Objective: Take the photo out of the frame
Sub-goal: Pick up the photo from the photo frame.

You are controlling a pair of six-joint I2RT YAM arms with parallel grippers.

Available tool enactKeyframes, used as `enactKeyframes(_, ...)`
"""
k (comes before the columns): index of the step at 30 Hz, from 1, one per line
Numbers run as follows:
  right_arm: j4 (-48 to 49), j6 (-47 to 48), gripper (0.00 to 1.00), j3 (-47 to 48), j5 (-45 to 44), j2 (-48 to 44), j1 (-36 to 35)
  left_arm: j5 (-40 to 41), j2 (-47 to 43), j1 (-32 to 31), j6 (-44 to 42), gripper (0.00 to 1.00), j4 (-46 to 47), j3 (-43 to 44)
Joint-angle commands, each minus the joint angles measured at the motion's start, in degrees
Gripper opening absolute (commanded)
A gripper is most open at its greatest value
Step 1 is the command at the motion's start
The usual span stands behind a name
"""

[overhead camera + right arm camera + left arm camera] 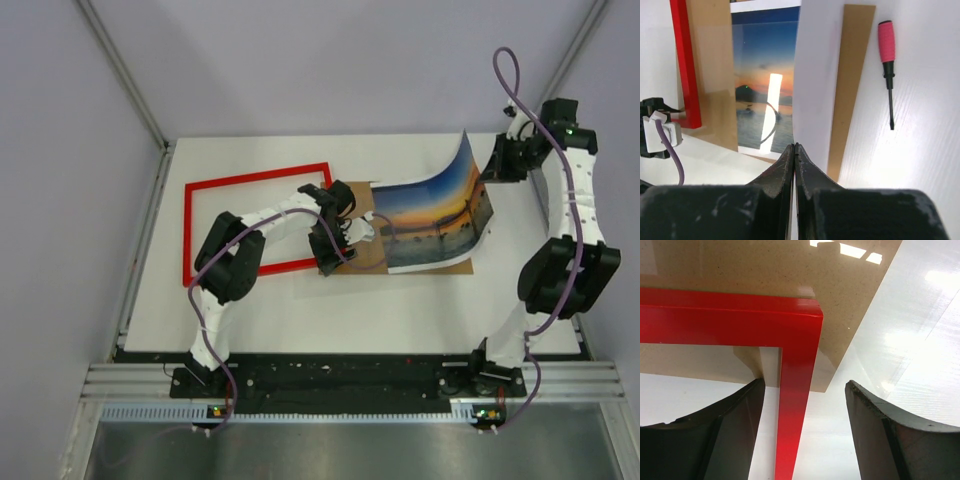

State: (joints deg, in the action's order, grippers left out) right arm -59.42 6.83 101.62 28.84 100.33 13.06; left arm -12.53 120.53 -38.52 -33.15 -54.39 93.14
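Note:
The thin red frame (258, 220) lies flat on the left half of the white table, with nothing in its opening. My left gripper (333, 238) hangs open over the frame's front bar. In the left wrist view that bar (792, 410) runs between the two fingers (735, 430) without touching either. The photo (440, 215), a sunset over water, curls up from the brown backing board (365, 255). My right gripper (492, 168) is shut on the photo's raised far edge. The right wrist view shows the gripper (795, 146) pinching the sheet, its picture side (765, 75) to the left.
A screwdriver (887, 65) with a pink handle lies on the table to the right of the backing board (850, 75). The red frame (685, 65) shows at the left of the right wrist view. Grey walls close in the table on three sides.

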Motion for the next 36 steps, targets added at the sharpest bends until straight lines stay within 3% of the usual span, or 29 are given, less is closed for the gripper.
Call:
enactKeyframes(1,-3.0,0.6,0.0,10.0,-2.6,-3.2,0.9,-0.3,0.1,-0.1,0.3,0.72,0.0,0.2)
enactKeyframes(6,-8.2,0.7,0.0,21.9,-3.4,-0.3,0.4,-0.6,0.1,0.1,0.7,0.74,-0.3,1.3)
enactKeyframes(14,-7.1,0.5,0.0,26.3,0.1,-3.5,-3.7,-2.1,-2.9,1.3,1.6,0.98,-1.2,5.2)
enactKeyframes(30,-4.2,-1.6,0.0,33.4,3.2,-6.3,-6.8,-2.5,-7.4,4.3,1.4,0.98,-1.9,12.2)
enactKeyframes(36,-2.6,-3.0,0.0,34.4,6.2,-7.4,-9.3,-1.5,-7.8,4.9,3.3,0.98,2.7,10.7)
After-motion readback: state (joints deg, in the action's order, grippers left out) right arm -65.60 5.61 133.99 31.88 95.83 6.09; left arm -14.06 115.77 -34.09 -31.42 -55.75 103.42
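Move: The closed right gripper already holds the photo's right edge about 20 cm above the table. The photo's middle sags some 10 cm to its left and 14 cm lower, over the brown board centred 17 cm left and 2 cm back. The screwdriver lies about 4 cm ahead and 3 cm right. The left gripper straddles the red frame's near bar, with the frame corner 4 cm to its right; the photo's middle is 22 cm right and 11 cm ahead. Keep the right fingers shut on the photo's edge and haul it up about 21 cm off the board, first straight up, then also drifting left, while the fingers tilt upward some 30 degrees. Shortly after the start, spread the left fingers wide and raise that gripper off the near bar of the red frame, up and forward. ##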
